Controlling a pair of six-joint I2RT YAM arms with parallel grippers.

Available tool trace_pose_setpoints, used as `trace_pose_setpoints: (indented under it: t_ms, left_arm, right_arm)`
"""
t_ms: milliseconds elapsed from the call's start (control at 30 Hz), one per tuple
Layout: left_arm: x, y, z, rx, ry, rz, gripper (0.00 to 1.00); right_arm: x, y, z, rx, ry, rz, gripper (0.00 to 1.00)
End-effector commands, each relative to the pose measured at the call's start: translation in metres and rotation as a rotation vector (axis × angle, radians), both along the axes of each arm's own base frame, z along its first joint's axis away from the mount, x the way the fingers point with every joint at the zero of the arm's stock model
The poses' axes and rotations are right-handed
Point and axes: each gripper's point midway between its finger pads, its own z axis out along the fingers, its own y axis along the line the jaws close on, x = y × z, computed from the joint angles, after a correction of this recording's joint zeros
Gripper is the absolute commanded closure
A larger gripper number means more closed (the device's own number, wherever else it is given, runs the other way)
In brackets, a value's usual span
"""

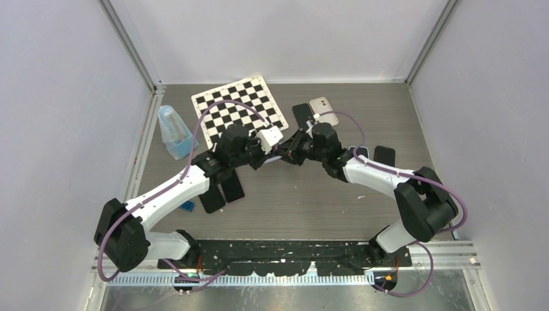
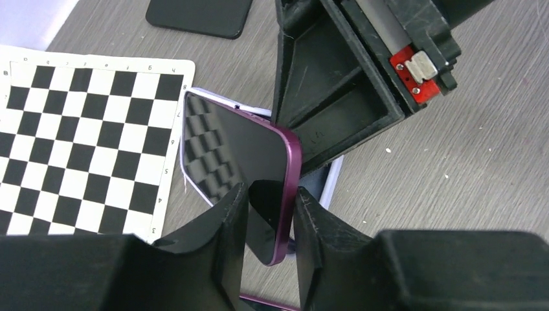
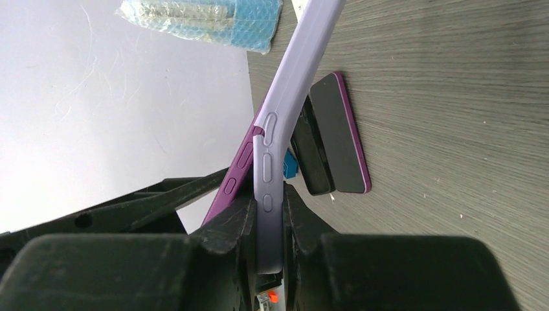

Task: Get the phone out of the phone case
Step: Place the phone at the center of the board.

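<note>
The phone (image 2: 239, 149), purple-edged with a dark screen, is tilted partly out of the lavender phone case (image 3: 285, 103), above the table's middle. My right gripper (image 3: 268, 214) is shut on the case's button edge and holds it up. The phone's purple side (image 3: 239, 162) angles away from the case beside it. My left gripper (image 2: 270, 214) straddles the phone's free corner. Its right finger (image 2: 311, 227) touches the purple edge. Whether the left finger presses the screen does not show. In the top view the two grippers meet (image 1: 283, 154).
A checkerboard sheet (image 1: 238, 110) lies at the back, a blue wrapped package (image 1: 173, 133) at its left. Other phones and cases lie around: a white one (image 1: 322, 110), a black one (image 1: 384, 155), and dark ones (image 1: 232, 188) beside the left arm. A small blue piece (image 1: 188, 207) lies near there.
</note>
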Motion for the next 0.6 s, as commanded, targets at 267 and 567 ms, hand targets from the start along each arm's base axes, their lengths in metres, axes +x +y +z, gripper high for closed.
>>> trace_pose_setpoints:
  t_ms: [267, 567]
  left_arm:
    - [0.024, 0.013, 0.029, 0.019, -0.105, 0.119, 1.00]
    - [0.037, 0.032, 0.042, 0.002, -0.149, 0.268, 1.00]
  right_arm:
    - [0.003, -0.001, 0.045, 0.050, -0.126, 0.018, 0.99]
    - [-0.003, -0.032, 0.011, -0.074, -0.135, 0.015, 0.99]
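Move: My open left fingers straddle the near corner of the magenta-edged phone, whose middle lies about 4 cm ahead of them, 1 cm right and 2 cm down; it is already levered partly out of the lavender case, centred some 4 cm ahead, 3 cm right and 4 cm lower. The chessboard's middle is roughly 15 cm ahead, 12 cm left and 17 cm below. From my right hand, which pinches the case, the phone's middle is about 3 cm ahead and 4 cm left, the case's 3 cm ahead and 2 cm left. I shut my left fingers on the phone's raised edge, then draw it about 2 cm forward and left, away from my right hand, turning some 5 to 10 degrees counter-clockwise. My right fingers keep their pinch on the side of the case and pull it the other way, roughly 2 cm down and 2 cm to the right. ##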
